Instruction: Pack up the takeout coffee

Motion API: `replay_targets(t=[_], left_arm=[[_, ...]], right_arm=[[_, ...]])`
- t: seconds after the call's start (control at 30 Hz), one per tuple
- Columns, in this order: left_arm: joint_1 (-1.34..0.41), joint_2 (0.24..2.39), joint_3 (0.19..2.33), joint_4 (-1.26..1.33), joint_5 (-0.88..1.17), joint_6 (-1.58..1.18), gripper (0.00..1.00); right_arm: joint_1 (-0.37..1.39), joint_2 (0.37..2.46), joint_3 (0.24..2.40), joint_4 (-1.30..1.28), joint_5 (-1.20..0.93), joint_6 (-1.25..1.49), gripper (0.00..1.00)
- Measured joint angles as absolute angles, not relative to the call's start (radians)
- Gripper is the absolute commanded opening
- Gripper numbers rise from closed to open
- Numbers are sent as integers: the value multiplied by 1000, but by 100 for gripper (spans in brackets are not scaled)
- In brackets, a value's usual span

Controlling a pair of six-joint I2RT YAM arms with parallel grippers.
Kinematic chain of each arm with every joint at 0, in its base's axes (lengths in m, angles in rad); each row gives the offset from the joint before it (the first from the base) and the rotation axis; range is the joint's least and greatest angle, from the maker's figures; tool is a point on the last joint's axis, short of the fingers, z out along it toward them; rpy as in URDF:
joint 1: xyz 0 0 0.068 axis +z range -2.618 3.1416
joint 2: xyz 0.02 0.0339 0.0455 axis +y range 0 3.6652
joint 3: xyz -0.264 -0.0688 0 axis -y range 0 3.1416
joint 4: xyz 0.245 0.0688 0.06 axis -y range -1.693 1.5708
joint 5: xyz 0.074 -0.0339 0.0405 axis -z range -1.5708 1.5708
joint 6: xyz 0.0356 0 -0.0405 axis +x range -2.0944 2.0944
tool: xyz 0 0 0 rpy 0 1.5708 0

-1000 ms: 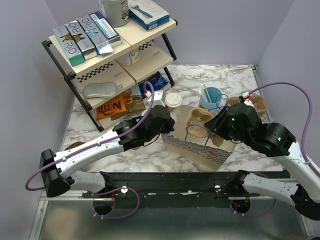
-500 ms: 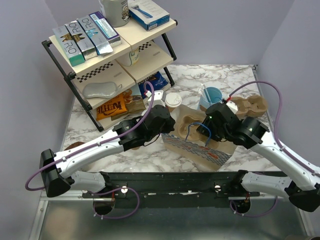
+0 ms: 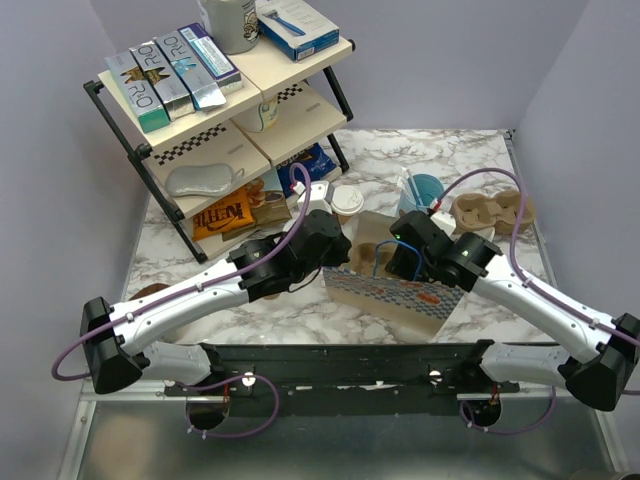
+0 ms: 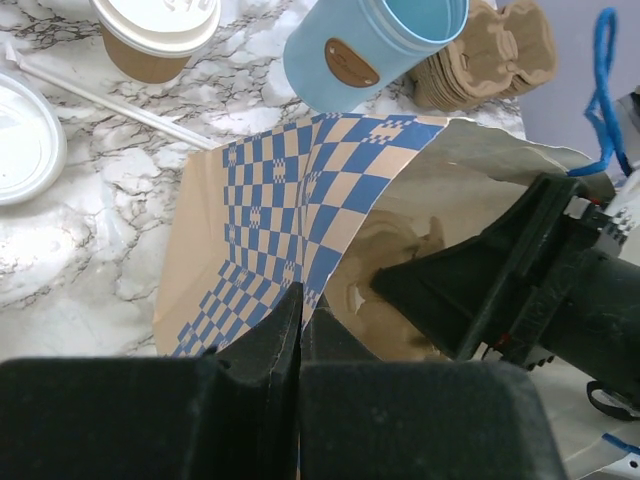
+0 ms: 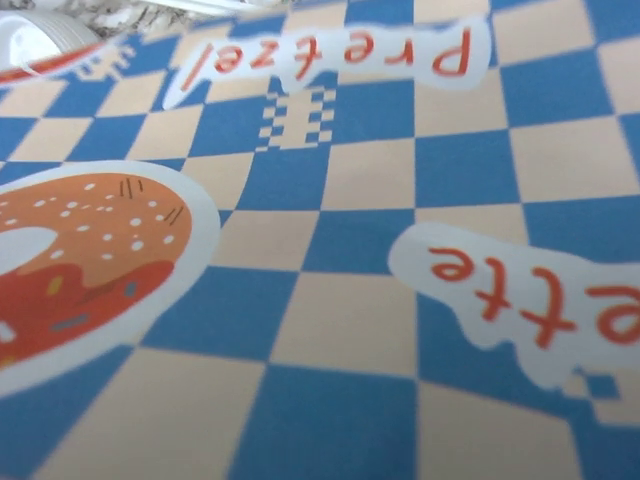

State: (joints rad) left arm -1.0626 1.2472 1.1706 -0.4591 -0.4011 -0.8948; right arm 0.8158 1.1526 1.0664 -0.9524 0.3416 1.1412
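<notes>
The takeout coffee (image 3: 346, 201), a short tan cup with a white lid (image 4: 160, 22), stands on the marble behind the bag, touched by neither gripper. The blue-and-tan checked paper bag (image 3: 420, 300) stands upright, mouth facing up. My left gripper (image 4: 298, 325) is shut on the bag's left mouth edge (image 4: 300, 190) and holds it up. My right gripper (image 3: 397, 258) reaches into the bag's mouth, seen as a black body (image 4: 500, 280) in the left wrist view. Its fingertips are hidden. The right wrist view is filled by the bag's printed side (image 5: 320, 250).
A taller light-blue cup (image 3: 422, 192) stands right of the coffee. Brown pulp cup carriers (image 3: 492, 212) lie at the far right. A loose white lid (image 4: 22, 135) and a straw (image 4: 120, 105) lie left of the bag. The shelf rack (image 3: 220, 110) stands at back left.
My right arm has moved down, bringing its gripper into the bag's mouth. The left gripper has kept its hold and place.
</notes>
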Motion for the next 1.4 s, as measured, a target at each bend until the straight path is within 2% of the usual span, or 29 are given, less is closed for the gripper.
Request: replay_targets(t=[0.27,0.97,1.4], left_arm=[[-1063,1269,1175,-452,-400,-889,7],[-1063,1301,1199,-456,-400,-886,7],[-1063,1301,1199,-456,-400,-886,7]], right_arm=[[816,1225,1033,-904,290,1143,51],[812,1242,953,-852,189,1153,60],[812,1218,953,-831,198,1162,87]])
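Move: The right gripper, already inside the paper bag, holds the cup carrier, whose middle lies some 5 cm to its left and 4 cm below. The bag floor's middle is about 12 cm below, 2 cm left and 1 cm back. The lidded cup stands about 15 cm ahead and 12 cm left, the blue bin 17 cm ahead and 4 cm right, both roughly 8 cm lower. From the left hand, pinching the bag's left rim, the bag floor is about 11 cm right, 4 cm back and 20 cm below. Lower the right gripper with the cup carrier about 5 cm deeper into the bag, easing a couple of centimetres left and back and tipping the fingers some 10 degrees further down, then spread the fingers widely to free the carrier, starting to rise slightly. Keep the left gripper shut on the bag rim, letting it drift about 1 cm right. ##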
